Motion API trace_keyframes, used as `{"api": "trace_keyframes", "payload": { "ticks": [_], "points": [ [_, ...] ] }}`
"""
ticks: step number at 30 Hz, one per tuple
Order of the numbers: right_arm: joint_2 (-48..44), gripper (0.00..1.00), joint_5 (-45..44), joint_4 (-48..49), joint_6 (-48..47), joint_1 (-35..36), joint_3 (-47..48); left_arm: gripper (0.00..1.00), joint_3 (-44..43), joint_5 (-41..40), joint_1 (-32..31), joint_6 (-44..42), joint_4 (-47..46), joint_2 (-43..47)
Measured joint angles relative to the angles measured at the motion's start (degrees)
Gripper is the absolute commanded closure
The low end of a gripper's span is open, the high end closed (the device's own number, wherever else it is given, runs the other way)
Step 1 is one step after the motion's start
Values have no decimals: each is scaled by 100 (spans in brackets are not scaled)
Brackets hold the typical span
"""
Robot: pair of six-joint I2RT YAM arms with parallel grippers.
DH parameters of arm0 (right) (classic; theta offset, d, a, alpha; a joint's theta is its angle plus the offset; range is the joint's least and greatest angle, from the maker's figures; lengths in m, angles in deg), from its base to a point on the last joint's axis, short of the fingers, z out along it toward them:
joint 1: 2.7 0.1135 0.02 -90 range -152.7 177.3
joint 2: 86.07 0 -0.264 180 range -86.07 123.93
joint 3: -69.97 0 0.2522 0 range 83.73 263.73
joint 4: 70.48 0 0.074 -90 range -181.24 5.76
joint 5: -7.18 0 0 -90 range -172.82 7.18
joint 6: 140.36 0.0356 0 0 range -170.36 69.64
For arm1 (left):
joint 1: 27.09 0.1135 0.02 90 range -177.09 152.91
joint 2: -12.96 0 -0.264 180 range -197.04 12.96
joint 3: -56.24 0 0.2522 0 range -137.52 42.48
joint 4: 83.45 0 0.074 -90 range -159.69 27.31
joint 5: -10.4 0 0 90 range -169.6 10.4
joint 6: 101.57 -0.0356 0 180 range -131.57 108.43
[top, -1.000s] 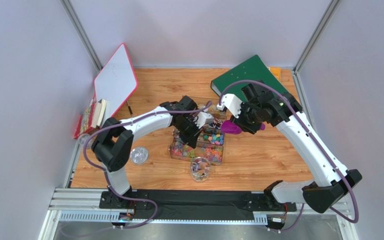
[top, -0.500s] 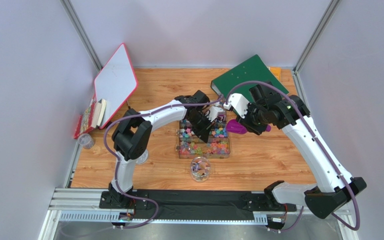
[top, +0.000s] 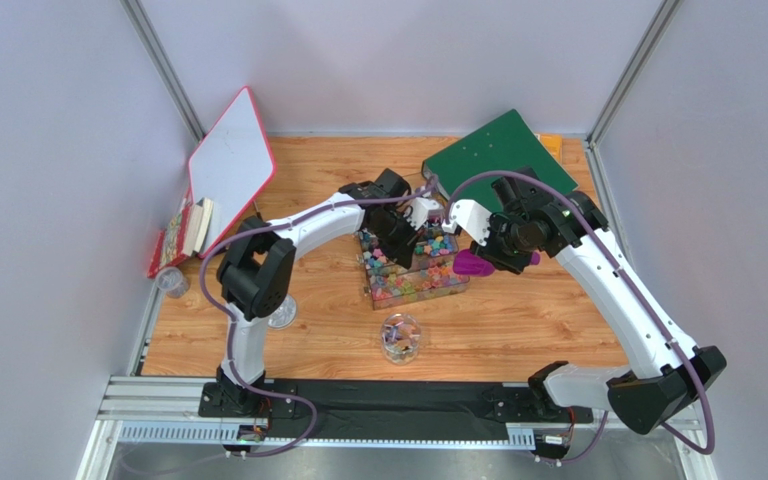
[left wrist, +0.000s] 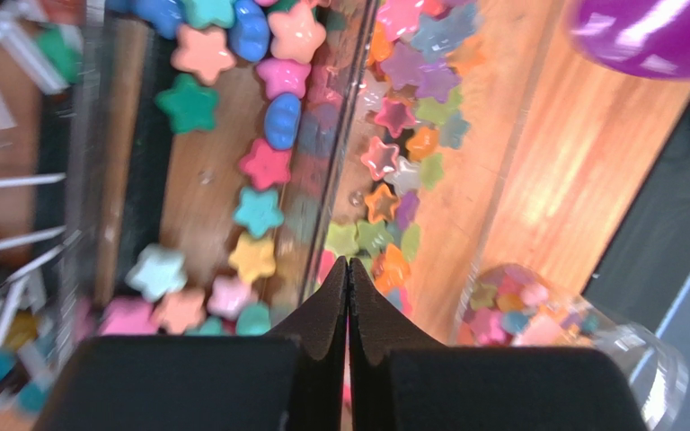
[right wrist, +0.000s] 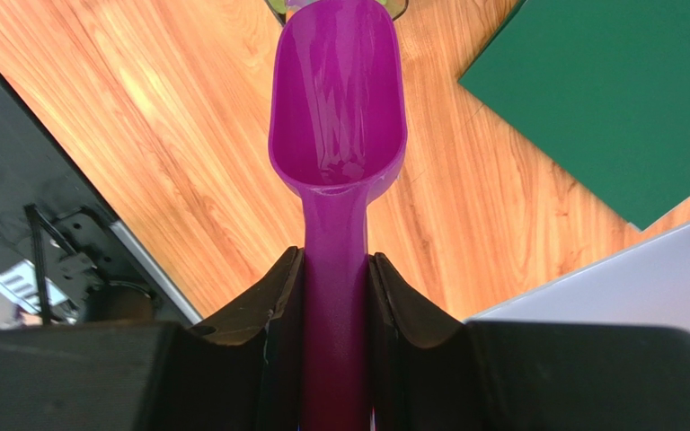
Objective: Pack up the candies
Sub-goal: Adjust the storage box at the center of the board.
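Star-shaped candies (left wrist: 266, 164) in pink, orange, yellow, green and blue fill a clear plastic box (top: 415, 268) at the table's middle. My left gripper (left wrist: 348, 262) is shut, its tips right at the box's clear wall (left wrist: 335, 153); whether it pinches the wall I cannot tell. A clear jar (top: 400, 337) with some candies stands in front of the box. My right gripper (right wrist: 336, 278) is shut on the handle of an empty purple scoop (right wrist: 338, 99), which hovers at the box's right end (top: 471, 263).
A green book (top: 488, 155) lies at the back right. A red-edged whiteboard (top: 230, 165) leans at the back left, with small books (top: 186, 232) below it. A round clear lid (top: 280, 315) lies by the left arm's base.
The candy box has slid right and back and turned, moving along with my left gripper. My right gripper and the scoop have shifted slightly lower and stay near the box's right end.
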Motion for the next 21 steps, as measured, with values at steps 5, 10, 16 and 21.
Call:
{"api": "trace_keyframes", "payload": {
  "ticks": [5,10,16,21],
  "points": [
    [313,100,-9,-15,-634,-42,37,100,356,50,267,-63,0,1443],
    [1021,100,13,-17,-1228,-46,627,100,1486,-378,437,-164,-138,3209],
    [1672,100,11,85,-1912,39,1150,100,3058,-1051,575,-166,-175,3322],
    [1751,100,-50,85,-2387,315,1145,100,3477,-1390,654,-105,-114,3161]
  ]
}}
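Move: The left gripper is shut, with its tips down among the storage box's compartments. The box's middle is about 2 cm ahead and 2 cm to the right, roughly 1 cm lower, and its left end some 8 cm left and 1 cm ahead. The candy jar stands about 17 cm back and 1 cm left, the glass lid 11 cm back and 27 cm left. From the right hand, holding the scoop, the box is about 7 cm ahead, 18 cm left and 17 cm down. Lift the closed left gripper about 13 cm up out of the storage box, carry it left over the box's left end while easing back, and bring it down just as far, low outside that end, some 15 cm left of its start. Meanwhile swing the right hand about 7 cm forward and less far left towards the box, turning it some 25 degrees counter-clockwise and keeping its grip on the scoop. ##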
